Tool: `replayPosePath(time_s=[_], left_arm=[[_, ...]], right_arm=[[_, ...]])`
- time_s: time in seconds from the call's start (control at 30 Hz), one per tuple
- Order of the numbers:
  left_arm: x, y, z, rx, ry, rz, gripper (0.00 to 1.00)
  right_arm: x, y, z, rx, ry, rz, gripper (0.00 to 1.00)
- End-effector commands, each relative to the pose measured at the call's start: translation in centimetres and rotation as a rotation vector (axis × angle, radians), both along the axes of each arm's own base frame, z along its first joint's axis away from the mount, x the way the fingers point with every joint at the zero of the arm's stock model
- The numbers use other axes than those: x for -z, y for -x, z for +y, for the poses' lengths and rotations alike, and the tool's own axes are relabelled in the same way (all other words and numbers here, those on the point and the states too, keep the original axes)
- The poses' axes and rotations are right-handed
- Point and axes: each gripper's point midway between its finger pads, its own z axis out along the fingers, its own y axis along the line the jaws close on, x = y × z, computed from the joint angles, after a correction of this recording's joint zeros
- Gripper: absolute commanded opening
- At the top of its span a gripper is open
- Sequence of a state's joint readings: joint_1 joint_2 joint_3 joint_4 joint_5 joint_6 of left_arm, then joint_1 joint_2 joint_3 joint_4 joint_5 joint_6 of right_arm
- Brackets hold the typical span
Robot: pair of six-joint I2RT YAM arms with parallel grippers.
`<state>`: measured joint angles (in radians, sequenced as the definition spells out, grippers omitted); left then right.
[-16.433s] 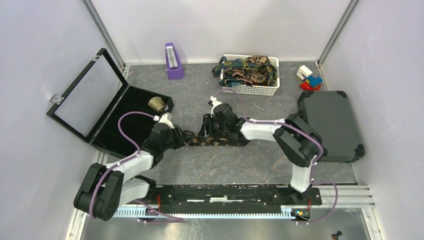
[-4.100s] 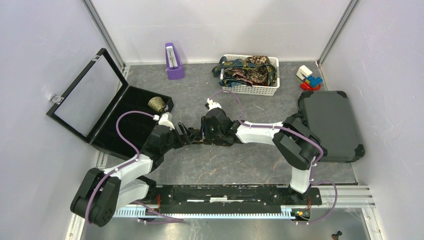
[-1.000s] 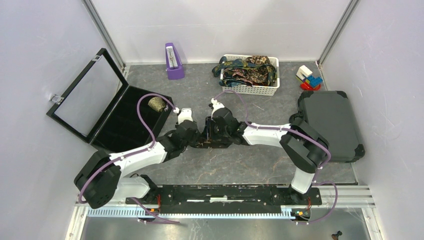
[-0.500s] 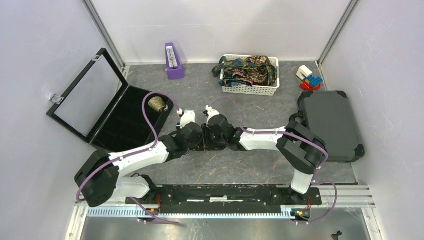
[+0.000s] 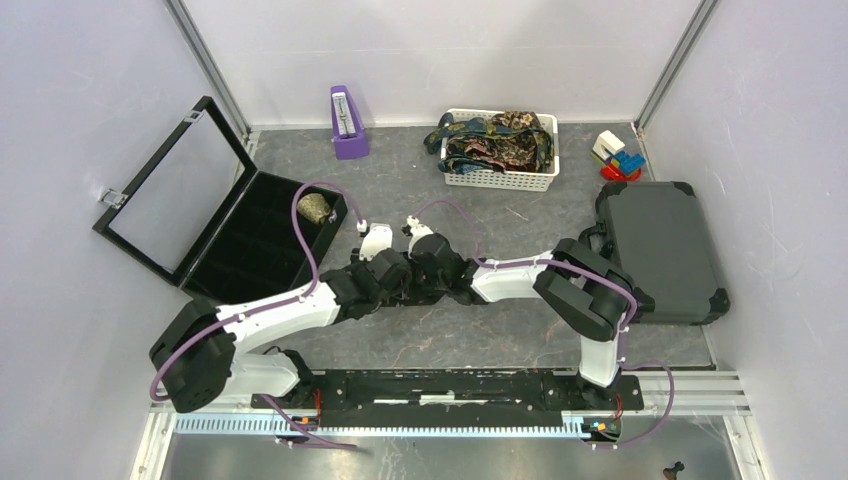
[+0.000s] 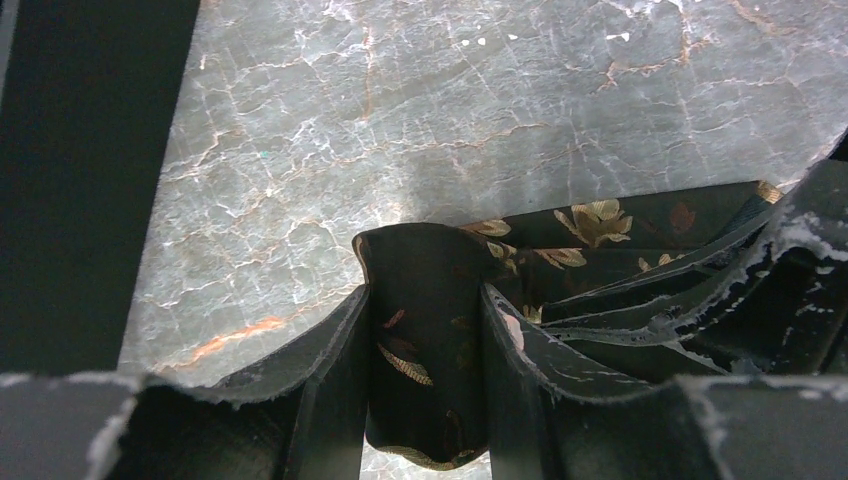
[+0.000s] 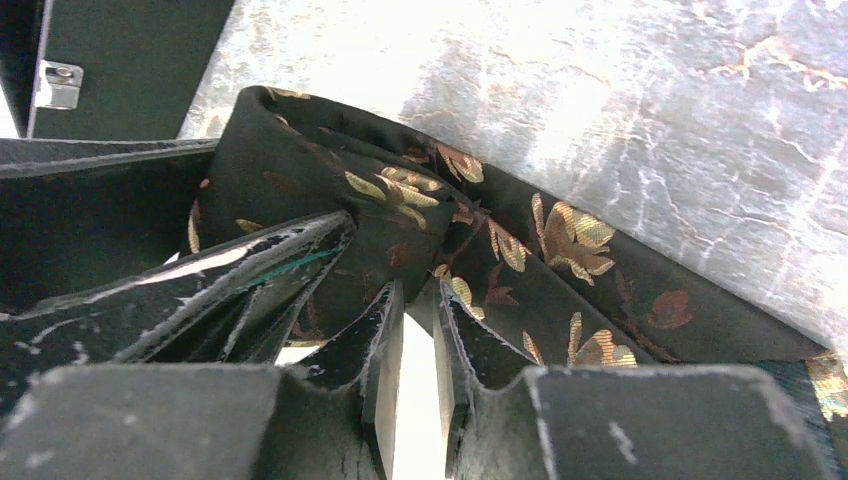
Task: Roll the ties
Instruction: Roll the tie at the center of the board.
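Observation:
One of the ties point(image 6: 425, 330), black with gold leaf print, is gathered into a roll at the table's middle. My left gripper point(image 6: 425, 300) is part open around the roll, with fabric filling the space between both fingers. My right gripper point(image 7: 418, 292) faces it from the right, its jaws narrowed onto a fold of the same tie point(image 7: 560, 270). From above, the left gripper point(image 5: 398, 278) and right gripper point(image 5: 421, 279) meet tip to tip and hide most of the tie. A short tail of it lies flat on the table in the right wrist view.
A white basket point(image 5: 500, 180) of more ties point(image 5: 495, 140) stands at the back. An open black case point(image 5: 250, 245) on the left holds one rolled tie point(image 5: 313, 207). A purple block point(image 5: 347, 122), a closed grey case point(image 5: 660, 250) and toy blocks point(image 5: 618, 157) are also there.
The left gripper has turned and the right gripper has moved slightly left, so they now meet. The right jaws have narrowed. The tie's flat strip is drawn in between them.

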<state>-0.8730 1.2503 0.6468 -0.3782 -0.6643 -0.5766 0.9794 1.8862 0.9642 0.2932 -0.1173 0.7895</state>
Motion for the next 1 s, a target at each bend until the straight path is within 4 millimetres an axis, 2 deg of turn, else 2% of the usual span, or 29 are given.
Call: replayPosePath(time_s=[0.0,0.1,0.37,0.53,0.77,0.97], left_arm=[[-1.3,-0.5,0.3,-0.051,-0.041,-0.035,0.47],[-1.5,-0.5,0.4,-0.055,-0.074,-0.036,0.47],[-1.8,-0.4,0.3,-0.059,-0.161,-0.054,0.47],[-1.7,-0.6,0.0,-0.056,-0.212,-0.055,0.47],[-1.2,-0.8,-0.9,-0.044,-0.305,-0.061,0.47],[-0.6,-0.8,-2.1,-0.029,-0.394,-0.066,0.47]], right_arm=[[-2.4,-0.3,1.2,-0.018,-0.078,-0.041,0.24],[-2.1,-0.5,-0.6,0.012,-0.032,-0.052,0.24],[-1.2,-1.3,-7.5,0.112,0.057,-0.066,0.24],[-1.6,-1.6,-10.8,0.161,0.078,-0.090,0.24],[-2.2,-2.1,-15.0,0.239,0.102,-0.115,0.25],[-2.3,-2.1,-17.2,0.274,0.107,-0.124,0.25]])
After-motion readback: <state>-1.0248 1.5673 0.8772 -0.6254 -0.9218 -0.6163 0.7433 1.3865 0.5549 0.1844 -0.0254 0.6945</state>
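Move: The tie's rolled part already sits between the left fingers, about 1 cm below that hand's point; its loose tail runs off to the right, with its middle some 11 cm right of the left hand, level in depth and 4 cm down. The black box's middle lies about 23 cm left and 6 cm farther out. From the right hand the rolled part is about 7 cm left, level in depth and height, and the tail's middle some 4 cm right, level in depth, 2 cm lower. Take the right gripper off the rolled tie, fingers staying nearly shut and empty, and draw it about 16 cm to the right, past the tail's end, easing up and slightly forward while turning some 15 degrees clockwise. Keep the left fingers around the roll and turn them steadily about 20 degrees, left side rising, almost in place, with a small shift right towards the tail at the end. ##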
